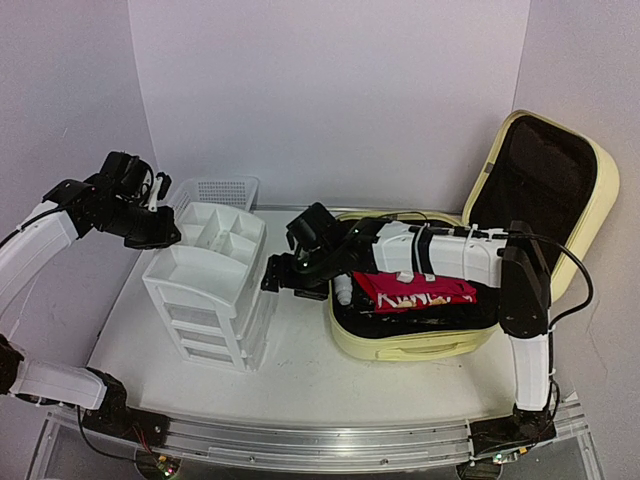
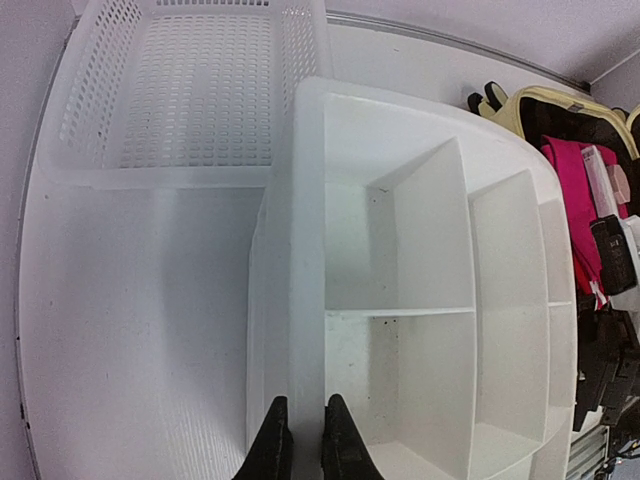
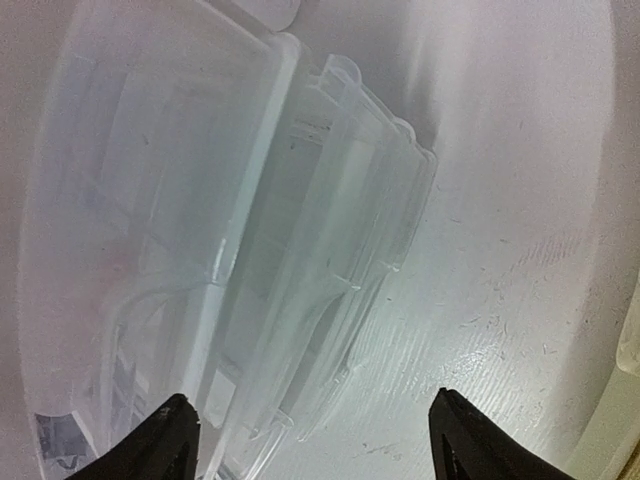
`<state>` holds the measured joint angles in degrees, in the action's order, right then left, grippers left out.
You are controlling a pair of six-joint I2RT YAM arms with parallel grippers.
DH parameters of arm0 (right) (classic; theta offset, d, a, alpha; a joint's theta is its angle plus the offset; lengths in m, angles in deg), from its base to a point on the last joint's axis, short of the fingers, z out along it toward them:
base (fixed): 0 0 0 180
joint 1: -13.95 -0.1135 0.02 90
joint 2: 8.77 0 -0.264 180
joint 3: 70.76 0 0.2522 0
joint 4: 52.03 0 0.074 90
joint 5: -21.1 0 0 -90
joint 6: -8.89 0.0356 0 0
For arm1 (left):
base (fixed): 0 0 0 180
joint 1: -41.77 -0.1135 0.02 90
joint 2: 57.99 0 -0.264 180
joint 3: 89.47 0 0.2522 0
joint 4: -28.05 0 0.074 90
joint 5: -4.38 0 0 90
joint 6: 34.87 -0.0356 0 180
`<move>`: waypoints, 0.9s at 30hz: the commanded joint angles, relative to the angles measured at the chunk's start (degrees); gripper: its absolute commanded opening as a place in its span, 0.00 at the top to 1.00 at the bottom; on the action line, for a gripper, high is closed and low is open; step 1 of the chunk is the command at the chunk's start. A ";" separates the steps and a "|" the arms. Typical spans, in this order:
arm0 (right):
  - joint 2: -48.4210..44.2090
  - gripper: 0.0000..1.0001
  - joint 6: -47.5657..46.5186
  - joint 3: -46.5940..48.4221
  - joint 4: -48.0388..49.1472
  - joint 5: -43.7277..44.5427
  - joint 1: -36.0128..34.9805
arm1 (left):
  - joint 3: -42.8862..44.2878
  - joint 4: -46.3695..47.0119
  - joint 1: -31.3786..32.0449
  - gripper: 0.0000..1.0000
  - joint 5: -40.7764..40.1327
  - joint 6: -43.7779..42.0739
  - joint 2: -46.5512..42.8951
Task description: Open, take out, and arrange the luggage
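The pale-yellow luggage (image 1: 410, 345) lies open at the right, its black-lined lid (image 1: 590, 215) standing up. A pink garment (image 1: 415, 290) lies inside it, and the left wrist view catches the luggage (image 2: 520, 105) with the garment (image 2: 575, 190) at its right edge. My right arm reaches left across the open shell. Its gripper (image 1: 280, 275) hangs open beside the white drawer unit (image 1: 205, 290), with the unit's clear drawer fronts (image 3: 300, 230) under the wide jaws (image 3: 315, 440). My left gripper (image 1: 165, 230) is shut on the outer rim of the unit's top tray (image 2: 400, 250), one finger on each side (image 2: 303, 440).
A white mesh basket (image 1: 220, 190) stands behind the drawer unit at the back left, also in the left wrist view (image 2: 180, 90). The white tabletop (image 1: 300, 360) stretches between the unit and the suitcase. White walls close in the back and sides.
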<state>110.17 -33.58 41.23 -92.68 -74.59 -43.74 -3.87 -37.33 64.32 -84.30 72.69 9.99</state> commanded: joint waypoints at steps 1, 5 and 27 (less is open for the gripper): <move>-1.73 0.27 0.23 0.35 2.72 0.60 -0.36 | -2.23 -4.50 0.41 1.00 -0.16 -1.58 1.04; -0.45 0.39 1.76 0.48 3.25 -0.23 -0.38 | -2.22 -4.54 0.37 1.00 0.28 -1.74 1.31; 4.09 0.46 -0.79 5.82 -8.23 8.74 -3.43 | -2.57 -4.53 0.45 1.00 -0.79 -2.09 1.14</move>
<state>113.95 -31.20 44.01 -93.64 -73.20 -45.10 -4.18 -37.13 64.32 -84.32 72.69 9.77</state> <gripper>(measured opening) 0.547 0.091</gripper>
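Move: The fronts of the clear drawers are about 4 cm to the left of my right hand, roughly level with it fore and aft and some 3 cm lower. The drawer unit's top tray is about 12 cm left and 10 cm higher, level fore and aft. In the open suitcase, the white bottle lies about 12 cm right, 3 cm ahead and 6 cm below. From my left hand, those drawer fronts are about 17 cm right, 3 cm back and 15 cm below. I narrow my right fingers from wide open to a little over half open beside the clear drawers, nearly in place at first. Then I sink about 2 cm and ease about 1 cm left, closer to the lower drawer fronts. My left hand stays put and keeps its pinch on the rim of the drawer unit's top. ##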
